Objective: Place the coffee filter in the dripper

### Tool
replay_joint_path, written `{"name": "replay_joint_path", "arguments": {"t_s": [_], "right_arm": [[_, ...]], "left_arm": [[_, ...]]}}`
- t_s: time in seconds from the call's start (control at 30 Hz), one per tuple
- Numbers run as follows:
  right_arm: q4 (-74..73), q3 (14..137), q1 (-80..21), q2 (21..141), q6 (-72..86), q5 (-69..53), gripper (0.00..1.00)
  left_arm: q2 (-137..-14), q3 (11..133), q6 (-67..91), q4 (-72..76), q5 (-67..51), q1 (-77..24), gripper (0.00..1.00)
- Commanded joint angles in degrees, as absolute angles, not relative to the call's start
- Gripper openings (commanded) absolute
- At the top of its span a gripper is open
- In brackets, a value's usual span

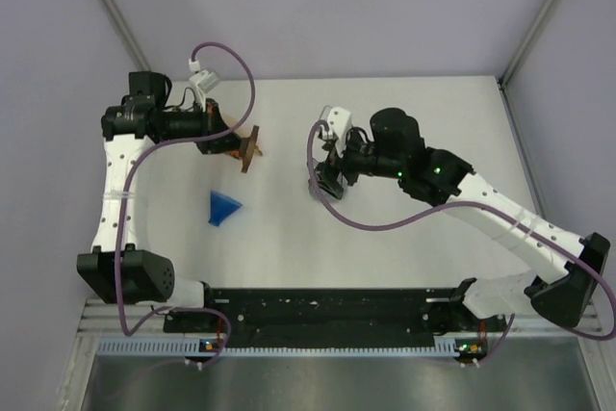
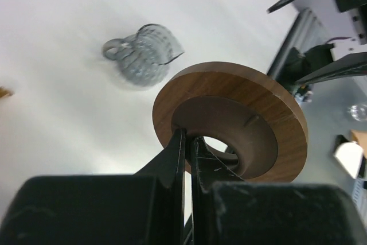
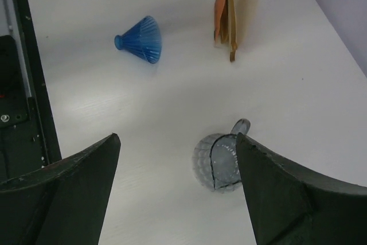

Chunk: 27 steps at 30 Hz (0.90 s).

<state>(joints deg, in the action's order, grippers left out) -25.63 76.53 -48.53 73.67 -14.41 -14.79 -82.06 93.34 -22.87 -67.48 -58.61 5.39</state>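
The blue dripper (image 1: 223, 209) lies on its side on the white table, left of centre; the right wrist view shows its ribbed cone (image 3: 140, 39) pointing left. No loose coffee filter is in view. My left gripper (image 2: 188, 136) is shut on the inner rim of a brown wooden ring (image 2: 229, 119), held up on edge above the table (image 1: 252, 148). My right gripper (image 3: 178, 136) hangs open above a grey handled mug (image 3: 221, 162), which lies close to the right finger (image 3: 287, 199). In the top view the right gripper (image 1: 325, 188) covers the mug.
An orange packet with a stack of tan papers (image 3: 235, 10) stands on the table beyond the mug, near the left gripper. The left wrist view shows the mug (image 2: 140, 55) past the ring. Grey walls close the table at the back and sides.
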Motion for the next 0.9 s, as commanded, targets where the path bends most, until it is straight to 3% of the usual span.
{"name": "replay_joint_path", "arguments": {"t_s": [0.0, 0.13, 0.4, 0.57, 0.87], "right_arm": [[-9.18, 76.39, -50.71, 73.21, -11.88, -20.29, 0.80], [2.97, 74.35, -51.24, 74.70, -6.78, -20.04, 0.74], [10.28, 76.46, -52.12, 78.75, -2.03, -20.39, 0.70], [10.11, 77.26, -52.21, 79.80, -1.93, -17.67, 0.61], [4.75, 81.21, -52.12, 82.17, -5.18, -14.68, 0.61]], "left_arm": [[-82.35, 95.80, -14.79, -64.88, -72.06, 2.38, 0.00], [-82.53, 93.78, -6.69, -59.69, -76.46, -1.65, 0.00], [-81.39, 92.29, -0.18, -53.35, -77.78, -4.13, 0.00], [-81.04, 91.76, -0.18, -53.26, -78.40, -4.66, 0.00], [-80.68, 90.61, -0.18, -53.17, -79.02, -4.83, 0.00]]}}
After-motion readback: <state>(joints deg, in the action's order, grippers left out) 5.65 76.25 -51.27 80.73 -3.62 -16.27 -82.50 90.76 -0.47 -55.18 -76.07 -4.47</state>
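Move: The wooden ring, pinched upright in the left fingers, stands about 18 cm to the right hand's left, 4 cm farther out and 2 cm above it. From the left hand, the open right gripper is some 21 cm right, 5 cm back and about level. The glass carafe sits about 24 cm below both hands: 8 cm ahead of the right one, and 19 cm right and 4 cm ahead of the left. The blue cone lies 8 cm left of the left hand, 1 cm back and 27 cm below. The wooden ring is brought to the right gripper: the left hand, still pinching it, carries it about 8 cm right, rising and drawing back a little, its fingers tilting up towards level, then nearly stops. The right hand comes to meet it, some 7 cm left and as much up, levelling its fingers by over 20 degrees and partly closing them, still clearly open. ##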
